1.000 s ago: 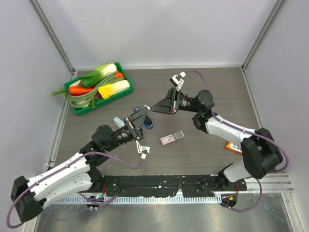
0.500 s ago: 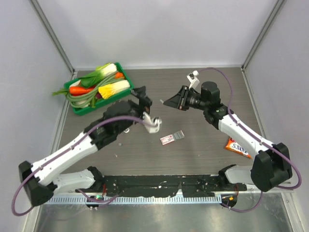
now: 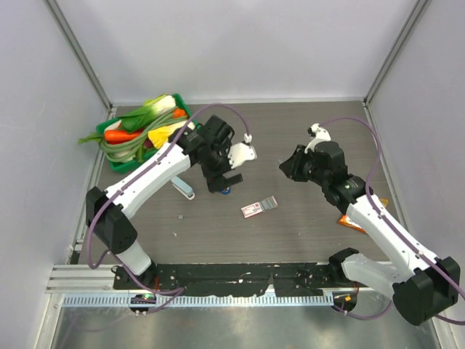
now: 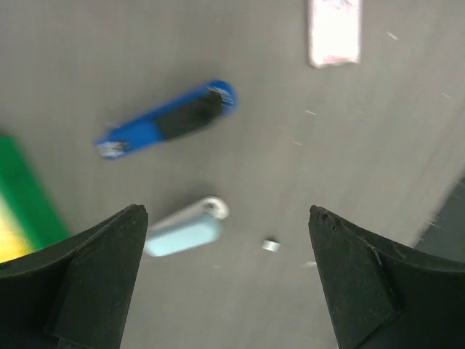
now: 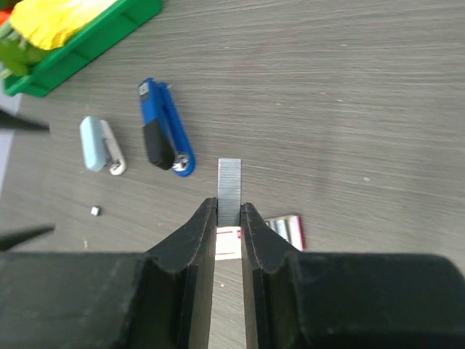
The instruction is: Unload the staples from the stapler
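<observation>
My right gripper (image 5: pixel 229 207) is shut on a short silvery-grey strip of staples (image 5: pixel 229 185), which sticks out past the fingertips above the table. In the top view this gripper (image 3: pixel 285 166) hangs right of centre. The blue stapler (image 5: pixel 163 138) lies closed on the table, also in the left wrist view (image 4: pixel 167 120) and half hidden under my left gripper in the top view (image 3: pixel 226 191). My left gripper (image 4: pixel 227 212) is open and empty above the table, over the staplers (image 3: pixel 218 177). A tiny silvery bit (image 4: pixel 270 245) lies on the table below it.
A light blue stapler (image 3: pixel 183 187) lies left of the blue one. A flat red, white and grey packet (image 3: pixel 259 207) lies mid-table. A green tray (image 3: pixel 120 163) of vegetables stands at the back left. An orange packet (image 3: pixel 352 220) lies by the right arm.
The two grippers were close together over the blue stapler. The left arm has swung up and back over the staplers, and the right gripper has pulled away to the right with the staples.
</observation>
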`<state>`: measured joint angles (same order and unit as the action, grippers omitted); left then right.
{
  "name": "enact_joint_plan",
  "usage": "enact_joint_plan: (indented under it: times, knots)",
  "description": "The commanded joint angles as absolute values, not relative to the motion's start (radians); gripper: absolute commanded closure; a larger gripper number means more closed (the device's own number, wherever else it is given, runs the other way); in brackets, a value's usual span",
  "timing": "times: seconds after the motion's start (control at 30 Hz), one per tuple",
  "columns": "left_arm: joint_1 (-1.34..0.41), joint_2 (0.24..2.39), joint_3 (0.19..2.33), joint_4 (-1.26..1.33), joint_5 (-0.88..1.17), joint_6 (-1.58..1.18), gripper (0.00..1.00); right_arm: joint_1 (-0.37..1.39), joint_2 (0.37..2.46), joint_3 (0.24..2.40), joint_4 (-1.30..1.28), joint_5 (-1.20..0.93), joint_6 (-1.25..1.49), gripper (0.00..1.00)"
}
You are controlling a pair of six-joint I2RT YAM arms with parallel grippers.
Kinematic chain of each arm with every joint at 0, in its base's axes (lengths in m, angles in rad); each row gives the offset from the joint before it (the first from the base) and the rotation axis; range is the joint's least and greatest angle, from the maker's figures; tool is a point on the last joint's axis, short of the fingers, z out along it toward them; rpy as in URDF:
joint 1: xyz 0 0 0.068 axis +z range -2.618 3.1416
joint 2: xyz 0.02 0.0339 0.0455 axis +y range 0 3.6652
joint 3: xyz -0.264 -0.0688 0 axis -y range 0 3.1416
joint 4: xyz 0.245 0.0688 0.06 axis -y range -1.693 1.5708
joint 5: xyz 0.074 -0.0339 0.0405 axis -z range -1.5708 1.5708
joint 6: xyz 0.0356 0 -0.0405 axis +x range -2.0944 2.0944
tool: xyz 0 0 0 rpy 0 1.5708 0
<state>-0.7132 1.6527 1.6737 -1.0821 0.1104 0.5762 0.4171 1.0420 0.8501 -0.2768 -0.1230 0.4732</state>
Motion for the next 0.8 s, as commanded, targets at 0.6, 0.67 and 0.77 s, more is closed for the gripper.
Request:
enact_joint_plan:
  times: [0.6, 0.67, 0.77]
  knots:
    - [-0.848, 1.824, 1.382, -0.588, 0.295, 0.281, 0.0, 0.413, 0.903, 0.75, -0.39, 0.048, 0.439, 0.98]
    - [-0.859, 1.844, 1.388, -0.563, 0.293, 0.27, 0.0, 0.413, 0.894, 0.739, -0.387, 0.052, 0.44, 0.98]
    - [-0.874, 1.878, 1.396, -0.531, 0.288, 0.255, 0.0, 0.411, 0.881, 0.727, -0.387, 0.055, 0.437, 0.98]
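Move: The open staple box, sleeve end nearest me, lies some 12 cm to the right of my left hand, about 6 cm back and 19 cm below. The blue stapler is almost underneath, roughly 4 cm ahead and 4 cm left; the pale mini stapler stands about 15 cm left and 1 cm ahead, both around 19 cm down. From my right hand, the box is some 8 cm back, 7 cm left and 19 cm below. I bring my open left hand down about 14 cm onto the staple box: first sinking and drawing back, then swinging some 9 cm right with a little forward again while still descending. Early on I tilt the wrist about 15 degrees so the fingers stop pointing ahead. My right hand keeps its pinch on the staple strip and eases right, down and slightly back. ##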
